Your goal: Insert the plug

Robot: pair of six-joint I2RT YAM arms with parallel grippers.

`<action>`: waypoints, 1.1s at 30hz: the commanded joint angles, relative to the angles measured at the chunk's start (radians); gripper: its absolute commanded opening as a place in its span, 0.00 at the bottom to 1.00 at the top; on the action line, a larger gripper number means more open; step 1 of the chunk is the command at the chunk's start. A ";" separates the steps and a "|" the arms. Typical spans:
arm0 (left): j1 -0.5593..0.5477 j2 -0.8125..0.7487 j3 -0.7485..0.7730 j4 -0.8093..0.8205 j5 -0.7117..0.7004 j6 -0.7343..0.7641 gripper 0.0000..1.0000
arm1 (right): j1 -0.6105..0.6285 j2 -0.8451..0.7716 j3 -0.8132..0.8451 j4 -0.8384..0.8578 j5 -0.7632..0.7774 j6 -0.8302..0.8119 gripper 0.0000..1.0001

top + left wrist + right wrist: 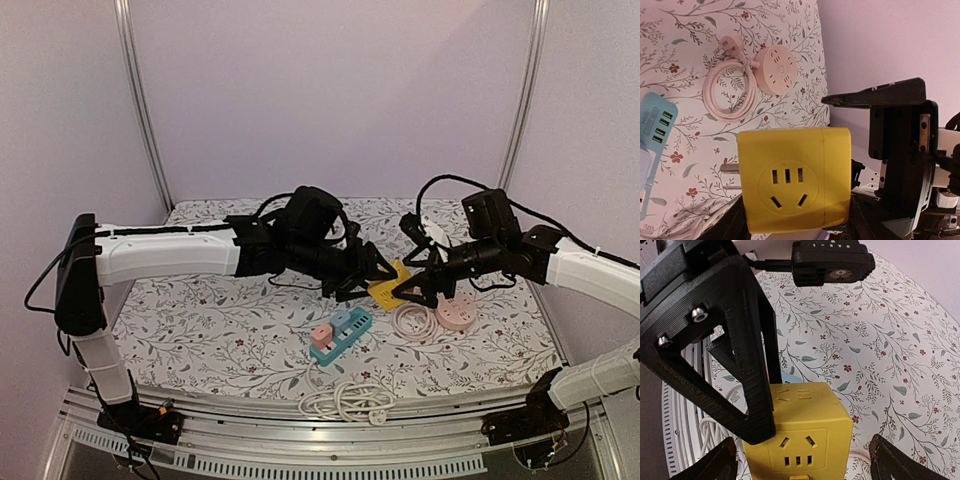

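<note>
The plug is a yellow cube adapter [388, 285] with socket holes on its faces [795, 180] and metal prongs [729, 170] sticking out of one side. My left gripper [375, 275] is shut on it and holds it above the floral mat; one of the left fingers [750, 390] presses on the cube [810, 425]. My right gripper [807, 471] is open, with its fingertips [715, 465] apart from the cube on either side. A blue-green power strip [340, 335] lies below them, with a pink plug in its near end.
A round pink socket [778, 70] with a coiled pink cable [412, 320] and its plug [731, 46] lies to the right of the strip. A white cable bundle [348, 402] sits at the near table edge. Walls enclose the table.
</note>
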 commanded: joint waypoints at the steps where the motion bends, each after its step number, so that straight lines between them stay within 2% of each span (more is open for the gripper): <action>1: -0.002 -0.045 0.033 -0.024 0.004 0.036 0.31 | 0.006 0.002 -0.006 0.020 0.014 -0.016 0.89; 5: -0.014 -0.046 0.031 -0.027 -0.003 0.043 0.31 | 0.008 0.015 0.013 0.001 0.008 -0.032 0.83; 9: -0.023 -0.051 0.025 -0.031 -0.012 0.046 0.31 | 0.011 0.029 0.021 -0.022 0.008 -0.052 0.72; 18: -0.031 -0.080 -0.016 -0.022 -0.026 0.045 0.31 | 0.034 0.025 0.017 -0.026 -0.015 -0.070 0.31; 22: -0.035 -0.090 -0.028 -0.020 -0.038 0.043 0.33 | 0.042 0.026 0.023 -0.024 -0.023 -0.065 0.07; 23: -0.036 -0.093 -0.030 -0.019 -0.043 0.042 0.36 | 0.044 0.027 0.027 -0.024 -0.026 -0.064 0.02; 25: -0.036 -0.101 -0.035 -0.019 -0.053 0.040 0.45 | 0.048 0.031 0.033 -0.026 -0.028 -0.059 0.00; 29: -0.037 -0.127 -0.031 -0.047 -0.097 0.057 0.78 | 0.051 0.027 0.034 -0.003 -0.035 -0.016 0.00; 33: -0.037 -0.175 -0.060 -0.077 -0.154 0.077 0.98 | 0.052 0.004 0.028 0.049 -0.032 0.035 0.00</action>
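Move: The yellow plug is still pinched in the left fingers, its middle about 2 cm right of that hand's point and a touch lower. The right hand's open fingers already straddle it, with its middle some 2 cm to their left. On the table about 17 cm below, the power strip lies some 12 cm left of the right hand and 3 cm back, the pink cable coil about 5 cm right and 3 cm farther out. The right fingers close in on the yellow plug by about a third of their range, while both hands drift together some 1.5 cm left and 1 cm back. Right at the end the left fingers spread wide and let go of the plug, that hand lifting about 2 cm and pulling a little left, away from it. ##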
